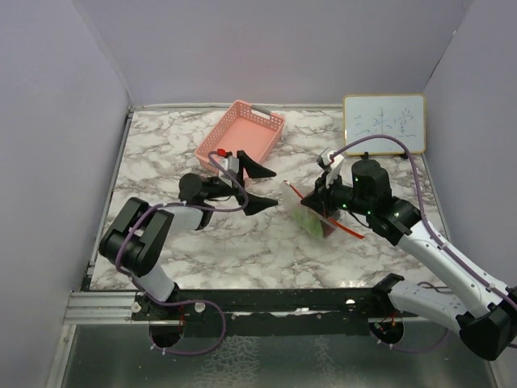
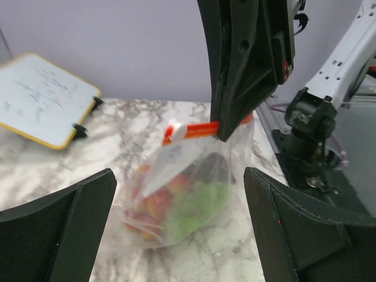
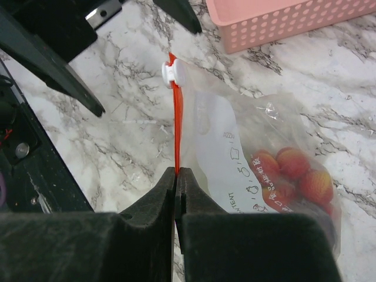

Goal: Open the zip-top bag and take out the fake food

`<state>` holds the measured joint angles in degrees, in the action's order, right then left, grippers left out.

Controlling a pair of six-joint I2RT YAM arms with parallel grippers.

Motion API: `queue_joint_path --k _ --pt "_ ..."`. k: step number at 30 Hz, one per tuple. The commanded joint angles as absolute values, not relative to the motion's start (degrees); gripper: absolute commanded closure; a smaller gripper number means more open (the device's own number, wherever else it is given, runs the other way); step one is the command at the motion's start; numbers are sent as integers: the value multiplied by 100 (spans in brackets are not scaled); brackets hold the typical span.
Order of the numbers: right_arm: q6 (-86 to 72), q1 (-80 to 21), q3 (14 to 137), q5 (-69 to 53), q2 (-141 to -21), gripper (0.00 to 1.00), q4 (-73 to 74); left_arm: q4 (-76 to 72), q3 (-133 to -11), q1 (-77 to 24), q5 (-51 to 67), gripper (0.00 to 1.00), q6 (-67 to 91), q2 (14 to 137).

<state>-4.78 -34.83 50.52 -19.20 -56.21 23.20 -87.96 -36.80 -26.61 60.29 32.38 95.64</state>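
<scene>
The zip-top bag (image 1: 311, 217) hangs just above the marble at the table's middle, its red-orange zip strip (image 3: 176, 123) uppermost. My right gripper (image 3: 177, 171) is shut on that strip, and it shows in the top view as well (image 1: 325, 194). A white slider (image 3: 173, 73) sits at the strip's far end. The fake food (image 2: 188, 202), red and green pieces, lies in the bag's bottom (image 3: 294, 173). My left gripper (image 1: 260, 186) stands open a little to the left of the bag. In the left wrist view its jaws (image 2: 179, 176) frame the bag (image 2: 176, 170) without touching it.
A pink mesh basket (image 1: 241, 137) stands at the back, behind the left gripper, and its wall shows in the right wrist view (image 3: 282, 20). A small whiteboard (image 1: 384, 123) leans at the back right corner. Purple walls close in the table on three sides.
</scene>
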Motion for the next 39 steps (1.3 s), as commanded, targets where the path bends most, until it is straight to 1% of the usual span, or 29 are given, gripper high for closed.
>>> queue_joint_path --k 1,3,5,6,11,18,22,25,30,32,34,35,37,38,39 --pt "-525 -3507 4995 -2280 -5394 99 2142 -8565 -3726 -2560 5976 6 2284 9073" --pt "-535 -3507 4976 -2359 -5398 99 2107 -8920 -3833 -2592 6046 6 2581 9287" --pt "-543 -3507 4971 -2384 -5413 99 2081 -9931 -3965 -2601 6144 6 3365 9628" --pt "-545 -3507 4987 -2403 -5410 99 2084 -10138 -4099 -2625 6223 6 3587 9857" --pt "-599 -3507 5060 -2414 -5327 99 2156 -10142 -4303 -2755 6249 8 3440 10277" --pt "-641 -3507 5013 -2437 -5295 99 2199 -10147 -4703 -3006 6235 16 3489 10534" --pt "-633 -3507 5006 -2370 -5295 99 2222 -10142 -4825 -3048 6287 23 3527 10476" --pt "-625 -3507 5038 -2314 -5300 99 2241 -10148 -4850 -3058 6346 34 3586 10433" --pt "-641 -3507 5101 -2267 -5300 99 2242 -10151 -4772 -3076 6462 64 3639 10424" --pt "-645 -3507 5131 -2268 -5319 99 2230 -10151 -4732 -3086 6460 78 3630 10411" --pt "-646 -3507 5118 -2275 -5347 99 2226 -10151 -4729 -3085 6460 95 3626 10391" --pt "-643 -3506 5106 -2265 -5358 99 2227 -10158 -4741 -3087 6468 100 3643 10373" --pt "-634 -3507 5082 -2206 -5376 99 2234 -10160 -4796 -3087 6504 100 3721 10340" --pt "-640 -3505 5060 -2115 -5375 94 2221 -10156 -4857 -3085 6530 100 3807 10329" --pt "-656 -3507 5050 -1997 -5363 82 2207 -10159 -4913 -3085 6557 100 3926 10334"
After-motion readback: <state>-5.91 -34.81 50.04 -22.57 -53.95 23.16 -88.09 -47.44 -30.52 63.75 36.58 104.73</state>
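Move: The zip's white slider is about 4 cm to the right of the open left gripper, 1 cm ahead and 1 cm above. From that gripper, the fake food in the bag lies some 12 cm right, 7 cm back and 12 cm below; the pink basket is roughly 13 cm ahead, 8 cm left and 20 cm below. From the right gripper, already pinching the zip strip, the slider lies about 5 cm left, 4 cm ahead and 2 cm higher. Bring the left gripper up a couple of centimetres, then down past its starting height and slightly forward, then about 4 cm right to the slider end of the zip, coming back level. Turn slightly clockwise and shut the fingers fully on the film just below the slider. Meanwhile ease the right hand back and a little up, keeping its pinch on the strip. ##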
